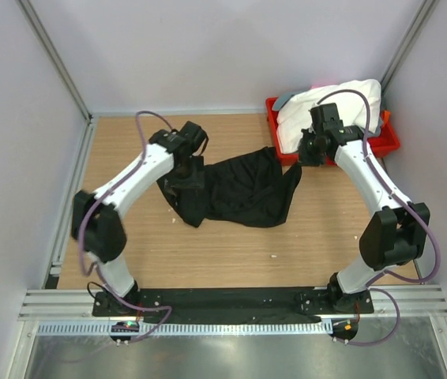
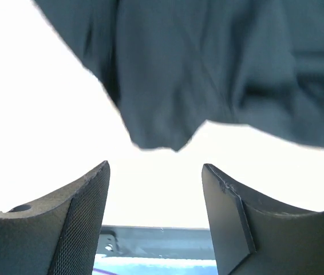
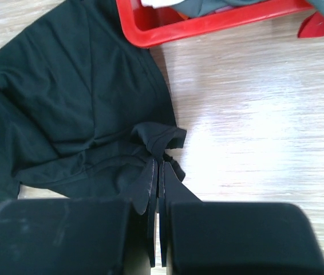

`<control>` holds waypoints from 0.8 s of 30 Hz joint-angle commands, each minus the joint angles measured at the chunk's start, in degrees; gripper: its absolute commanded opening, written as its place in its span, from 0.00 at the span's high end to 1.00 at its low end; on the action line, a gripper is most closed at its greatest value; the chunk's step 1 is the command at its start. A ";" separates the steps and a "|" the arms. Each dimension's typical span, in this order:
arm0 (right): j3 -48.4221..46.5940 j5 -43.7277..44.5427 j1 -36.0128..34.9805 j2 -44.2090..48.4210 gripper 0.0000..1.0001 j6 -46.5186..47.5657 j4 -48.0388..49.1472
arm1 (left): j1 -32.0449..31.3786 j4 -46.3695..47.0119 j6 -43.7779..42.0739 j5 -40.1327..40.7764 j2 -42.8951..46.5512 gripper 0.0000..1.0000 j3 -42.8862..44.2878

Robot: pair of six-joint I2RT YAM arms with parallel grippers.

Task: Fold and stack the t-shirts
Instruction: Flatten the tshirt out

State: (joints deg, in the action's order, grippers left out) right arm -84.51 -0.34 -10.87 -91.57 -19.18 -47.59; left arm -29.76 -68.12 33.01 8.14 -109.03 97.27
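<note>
The black t-shirt [image 1: 239,189] lies crumpled on the wooden table [image 1: 129,150]. My right gripper [image 1: 302,154] is shut on a bunched edge of its right side; the right wrist view shows the jaws [image 3: 159,163] pinching the black t-shirt [image 3: 76,103]. My left gripper [image 1: 185,178] hovers over the shirt's left part, open and empty [image 2: 156,172], with the black fabric [image 2: 208,63] just beyond the fingertips. The white t-shirt [image 1: 334,106] is heaped in the red tray [image 1: 388,140]. A bit of the grey t-shirt [image 1: 287,99] shows at the tray's back left.
The red tray [image 3: 208,24] stands at the back right corner, just beyond my right gripper. Pale walls close in the table on three sides. A metal rail [image 1: 231,304] with the arm bases runs along the near edge.
</note>
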 commanded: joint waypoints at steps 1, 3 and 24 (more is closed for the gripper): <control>1.62 -1.94 -0.11 2.89 0.99 0.37 1.98 | -0.38 6.76 6.00 2.06 16.18 0.34 -11.02; 2.50 -2.21 -0.11 3.50 0.99 0.46 2.42 | -1.70 10.36 8.63 1.18 19.63 0.35 -19.17; 7.52 -4.58 -0.20 6.58 0.99 0.46 3.47 | -3.55 43.60 15.59 -5.68 21.32 0.38 -43.84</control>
State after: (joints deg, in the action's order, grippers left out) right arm -76.90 -4.25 -10.87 -87.50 -19.27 -45.32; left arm -33.26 -28.49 47.68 2.00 -86.59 51.31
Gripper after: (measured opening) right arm 0.034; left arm 0.631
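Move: Near the shirt's near-left end, the hem corner that the open, empty left hand goes for lies about 8 cm back of it, 4 cm to its right and 9 cm below. The middle of the shirt is some 16 cm to this hand's right and 3 cm back. From the right hand the same hem corner is roughly 31 cm left, 15 cm back and 15 cm lower; the red bin's middle stands about 10 cm ahead of the right hand and 6 cm to its right. Arcing up about 5 cm and back nearly 10 cm off the shirt's left part, the open left hand then drops some 12 cm and eases forward and right to the near hem, its fingers tilting to point rightward. They stay open, close to the cloth. The right keeps its pinch on the shirt's right corner, taking it about 3 cm back and down. ##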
